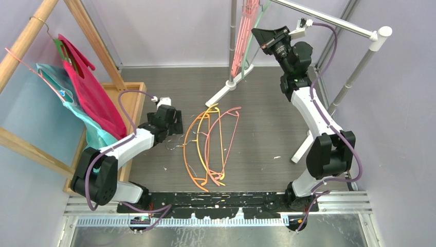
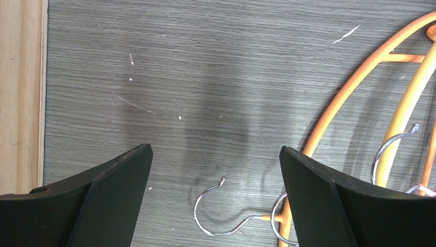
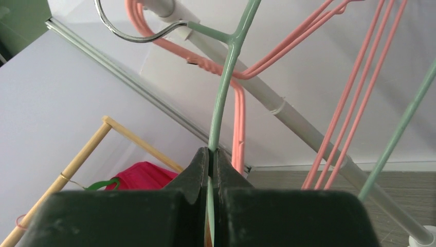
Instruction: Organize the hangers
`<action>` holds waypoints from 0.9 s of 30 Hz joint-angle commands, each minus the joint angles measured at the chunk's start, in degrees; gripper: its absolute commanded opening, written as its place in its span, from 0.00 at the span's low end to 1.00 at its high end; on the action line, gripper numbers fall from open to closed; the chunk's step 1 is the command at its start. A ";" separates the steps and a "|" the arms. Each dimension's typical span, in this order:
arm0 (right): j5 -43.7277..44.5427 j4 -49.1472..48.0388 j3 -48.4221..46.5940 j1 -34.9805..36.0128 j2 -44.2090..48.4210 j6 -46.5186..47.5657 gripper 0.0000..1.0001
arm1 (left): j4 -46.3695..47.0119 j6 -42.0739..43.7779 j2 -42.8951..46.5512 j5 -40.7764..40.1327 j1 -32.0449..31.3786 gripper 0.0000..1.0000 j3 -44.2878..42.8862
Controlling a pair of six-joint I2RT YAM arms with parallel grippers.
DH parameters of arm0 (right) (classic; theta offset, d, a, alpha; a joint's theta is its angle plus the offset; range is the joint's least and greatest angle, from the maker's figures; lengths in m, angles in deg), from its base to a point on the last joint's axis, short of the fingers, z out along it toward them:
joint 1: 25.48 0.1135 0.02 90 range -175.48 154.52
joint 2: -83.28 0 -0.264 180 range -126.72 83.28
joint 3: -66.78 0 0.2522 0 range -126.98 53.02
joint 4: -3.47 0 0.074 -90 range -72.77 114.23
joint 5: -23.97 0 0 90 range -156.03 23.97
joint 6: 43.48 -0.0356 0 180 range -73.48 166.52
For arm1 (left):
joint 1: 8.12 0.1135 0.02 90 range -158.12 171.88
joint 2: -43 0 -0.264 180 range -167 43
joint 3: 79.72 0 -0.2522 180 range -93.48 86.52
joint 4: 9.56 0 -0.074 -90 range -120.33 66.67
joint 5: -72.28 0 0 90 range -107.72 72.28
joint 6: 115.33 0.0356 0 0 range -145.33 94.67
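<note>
Three hangers lie on the grey table: an orange one [image 1: 186,149], a yellow one [image 1: 199,146] and a pink one [image 1: 232,131]. My left gripper [image 1: 174,122] is open and empty, low over the table just left of them. In the left wrist view the orange hanger's metal hook [image 2: 205,216] lies between the open jaws [image 2: 216,154]. My right gripper [image 1: 261,37] is raised at the white rail [image 3: 288,110] and shut on the pale green hanger [image 3: 226,77], whose hook sits over the rail. Several pink hangers [image 3: 355,92] hang on the rail.
A wooden rack [image 1: 23,46] at the left holds a green hanger with red cloth and a pink hanger with teal cloth [image 1: 87,98], over a wooden base [image 1: 134,100]. The white rack's foot [image 1: 226,90] and leg [image 1: 303,146] stand on the table.
</note>
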 commanded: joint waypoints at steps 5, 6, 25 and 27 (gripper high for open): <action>-0.12 -5.13 -7.00 -0.50 -3.46 -1.02 0.01 | 1.89 0.35 -0.97 -1.10 0.02 0.98 -1.88; -0.22 -5.05 -6.64 -0.53 -3.72 -1.06 0.01 | 1.88 0.36 -1.04 -1.12 0.02 0.98 -1.88; 4.39 -2.14 9.83 -0.97 10.94 7.18 0.67 | 1.72 0.34 -0.68 -0.77 0.02 0.98 -1.90; 5.73 -1.47 12.88 -0.93 14.34 9.28 0.70 | 1.71 0.27 -0.56 -0.64 0.02 0.98 -1.91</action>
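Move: The right hand still grips the green hanger by its shoulder just below the neck, hook up at the rack's bar; the spot for that hook is roughly 5 cm ahead of the hand, not off to either side, and some 17 cm above it. The pink hangers hang about 8 cm ahead, 6 cm left and 5 cm higher, the rack's upright around 11 cm ahead and 8 cm left. From the idle left hand, the bar spot is about 20 cm ahead, 41 cm right and 55 cm up. Forward and slightly down, the right hand eases the green hanger's hook onto the bar by about 2 cm, pauses, then opens its fingers to roughly two thirds and lets go of the shoulder. Still opening, it sinks some 3 cm, then draws back nearly 4 cm and a little left, away from the bar. ##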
